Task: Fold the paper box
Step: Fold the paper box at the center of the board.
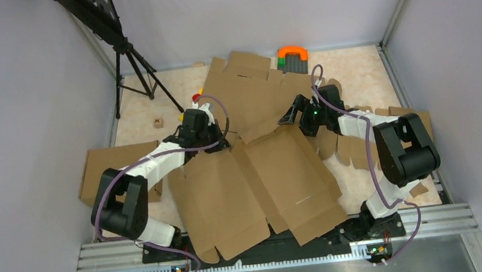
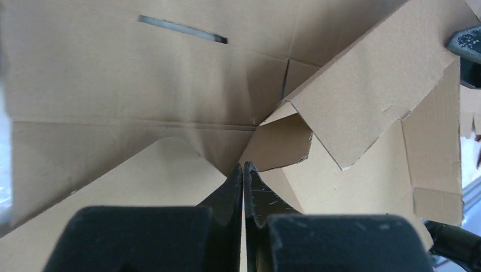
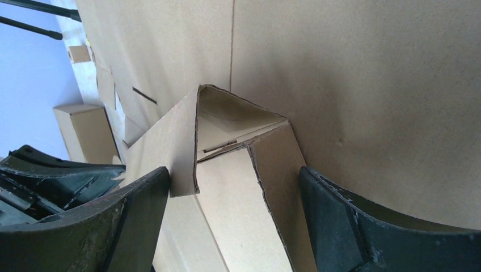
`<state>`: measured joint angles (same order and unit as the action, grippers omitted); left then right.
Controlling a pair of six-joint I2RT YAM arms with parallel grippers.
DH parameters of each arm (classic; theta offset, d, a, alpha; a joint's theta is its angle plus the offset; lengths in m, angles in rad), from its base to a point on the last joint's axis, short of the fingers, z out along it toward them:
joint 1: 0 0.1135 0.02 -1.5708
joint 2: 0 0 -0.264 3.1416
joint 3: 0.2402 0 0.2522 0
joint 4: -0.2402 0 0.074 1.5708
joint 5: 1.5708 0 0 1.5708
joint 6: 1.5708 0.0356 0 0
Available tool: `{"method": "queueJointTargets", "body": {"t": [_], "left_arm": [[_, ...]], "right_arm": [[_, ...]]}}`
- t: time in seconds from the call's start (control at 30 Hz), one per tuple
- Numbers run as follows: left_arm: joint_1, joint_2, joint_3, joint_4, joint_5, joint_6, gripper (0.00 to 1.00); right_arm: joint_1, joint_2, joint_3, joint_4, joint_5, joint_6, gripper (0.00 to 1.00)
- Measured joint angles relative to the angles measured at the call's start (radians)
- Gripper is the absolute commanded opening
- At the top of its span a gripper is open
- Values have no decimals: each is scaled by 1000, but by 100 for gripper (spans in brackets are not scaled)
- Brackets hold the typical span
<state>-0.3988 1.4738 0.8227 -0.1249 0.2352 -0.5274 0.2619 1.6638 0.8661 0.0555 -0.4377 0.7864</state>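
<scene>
The paper box (image 1: pixel 256 175) is a big brown die-cut sheet lying mostly flat across the table, with its far half tilted up. My left gripper (image 1: pixel 219 138) is at the sheet's left side near the middle crease. In the left wrist view it (image 2: pixel 244 168) is shut, tips against a folded corner of the paper box (image 2: pixel 113 85), and nothing shows between the fingers. My right gripper (image 1: pixel 288 116) is on the opposite side of the crease. It (image 3: pixel 235 190) stands open around two raised flaps of the paper box (image 3: pixel 368 85), the left finger (image 3: pixel 142 215) touching one flap.
A smaller cardboard slab (image 1: pixel 103 171) lies at the left. Cardboard scraps (image 1: pixel 354 148) lie under the right arm. An orange and green toy (image 1: pixel 292 56) sits at the back, a tripod (image 1: pixel 132 59) at the back left, and a small wooden block (image 1: pixel 158 123) near it.
</scene>
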Motion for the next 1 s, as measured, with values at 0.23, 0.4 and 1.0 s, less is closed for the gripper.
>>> {"method": "queueJointTargets", "body": {"t": [0.23, 0.4, 1.0], "left_arm": [[0, 42, 11, 23, 87, -6, 0], [-2, 69, 11, 39, 109, -6, 0], [-185, 96, 31, 35, -123, -52, 0]], "right_arm": [[0, 0, 0, -2, 0, 0, 83], [5, 0, 0, -2, 0, 0, 83], [22, 0, 0, 0, 2, 1, 79]]}}
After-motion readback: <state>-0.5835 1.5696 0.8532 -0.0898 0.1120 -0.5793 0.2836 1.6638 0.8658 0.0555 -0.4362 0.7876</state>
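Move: The small corner tab I'm after, at the left end of the folded end flap, lies about 5 cm to the right of my left hand, 1 cm ahead and 3 cm lower. The folded end flap has its middle some 12 cm right and 4 cm ahead; the slit in the far panel is about 6 cm ahead and 2 cm right, 5 cm lower. From my right hand, the corner tab lies roughly 19 cm left and 3 cm back. I bring my left hand, its fingers still shut, about 5 cm to the right and some 2 cm down, easing back a little too, so the tips go in against the corner tab beside the end flap's free corner. My right hand holds its place at the box's other far corner, fingers still wide open around it. ##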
